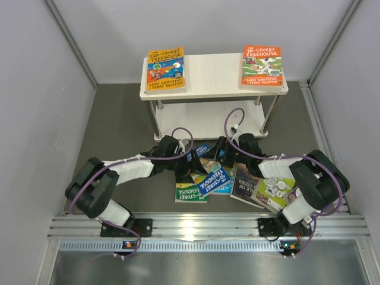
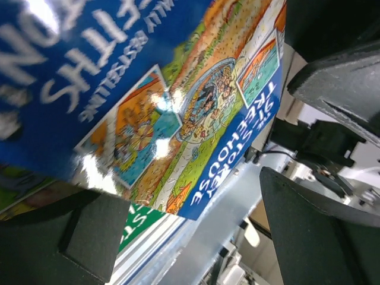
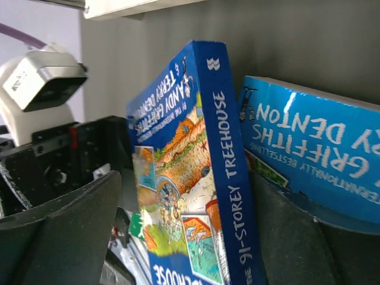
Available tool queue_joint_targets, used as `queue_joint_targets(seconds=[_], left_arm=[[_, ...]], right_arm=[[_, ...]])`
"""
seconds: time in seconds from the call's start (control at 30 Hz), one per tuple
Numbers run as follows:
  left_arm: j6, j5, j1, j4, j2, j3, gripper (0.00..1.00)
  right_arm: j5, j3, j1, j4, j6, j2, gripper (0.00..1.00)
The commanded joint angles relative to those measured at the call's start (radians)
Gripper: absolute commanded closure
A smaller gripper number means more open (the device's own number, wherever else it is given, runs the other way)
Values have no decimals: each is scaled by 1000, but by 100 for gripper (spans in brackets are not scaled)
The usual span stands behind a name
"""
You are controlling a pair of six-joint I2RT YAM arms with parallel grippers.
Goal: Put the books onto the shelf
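Observation:
Two books lie flat on the top board of the shelf (image 1: 214,74): an orange and blue one (image 1: 165,70) at its left end and an orange and green one (image 1: 261,66) at its right end. Several more books lie heaped on the floor in front: green (image 1: 189,192), blue (image 1: 215,180), dark brown (image 1: 243,185), lime (image 1: 274,191). My right gripper (image 1: 224,155) (image 3: 190,190) is open around a blue book (image 3: 196,178) tipped up on edge, with a gap at the left finger (image 3: 59,225). My left gripper (image 1: 191,161) (image 2: 199,225) is open at that book's cover (image 2: 178,113).
The shelf's lower board (image 1: 208,119) is bare. A lighter blue book (image 3: 314,148) lies flat, partly under the raised one. An aluminium rail (image 1: 196,225) runs along the near edge under the arm bases. Grey walls close in left, right and behind.

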State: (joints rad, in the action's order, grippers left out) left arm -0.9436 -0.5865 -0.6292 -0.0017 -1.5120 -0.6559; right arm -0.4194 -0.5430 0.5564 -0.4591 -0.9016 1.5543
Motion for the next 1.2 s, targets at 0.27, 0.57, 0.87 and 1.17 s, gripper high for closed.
queue_joint_targets(seconds=[0.27,0.57,0.87,1.17], left_arm=[[17,36,-7,77,-82,78,7],[173,288,10,-389,156,-86,7],[287,718,-139,-739,332,-470,6],[451,592,-210,-709,390,-668,3]], right_arm=[[-105,123,51,52,-73,-26,59],[1,88,51,454,-25,-434,100],[100,-250,66,813,-95,-522,100],[-123,-544,138,826,18,-491,100]])
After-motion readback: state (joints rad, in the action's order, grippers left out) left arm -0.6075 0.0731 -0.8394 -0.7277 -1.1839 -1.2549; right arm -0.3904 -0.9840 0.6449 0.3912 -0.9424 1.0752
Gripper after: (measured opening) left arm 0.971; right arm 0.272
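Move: The blue treehouse book, tipped up between the hands, has its middle about 6 cm back and 2 cm left of the right hand, and some 4 cm to the right of the left hand, level ahead, slightly below both. The light blue book lies roughly 8 cm back and 4 cm right of the right hand, the dark book about 9 cm back and 13 cm right. The green book is some 4 cm back and 4 cm left of the left hand. Back along the tipped-up blue book by about 8 cm, and a few centimetres to its right, goes the right hand, closing its fingers from wide open to pinch the book across its spine edge, then it carries the book up some 20 cm. The left hand first waits nearly still beside the book's far side, then rises about as far with wide-open fingers, drifting left and forward and rolling about 40 degrees. ##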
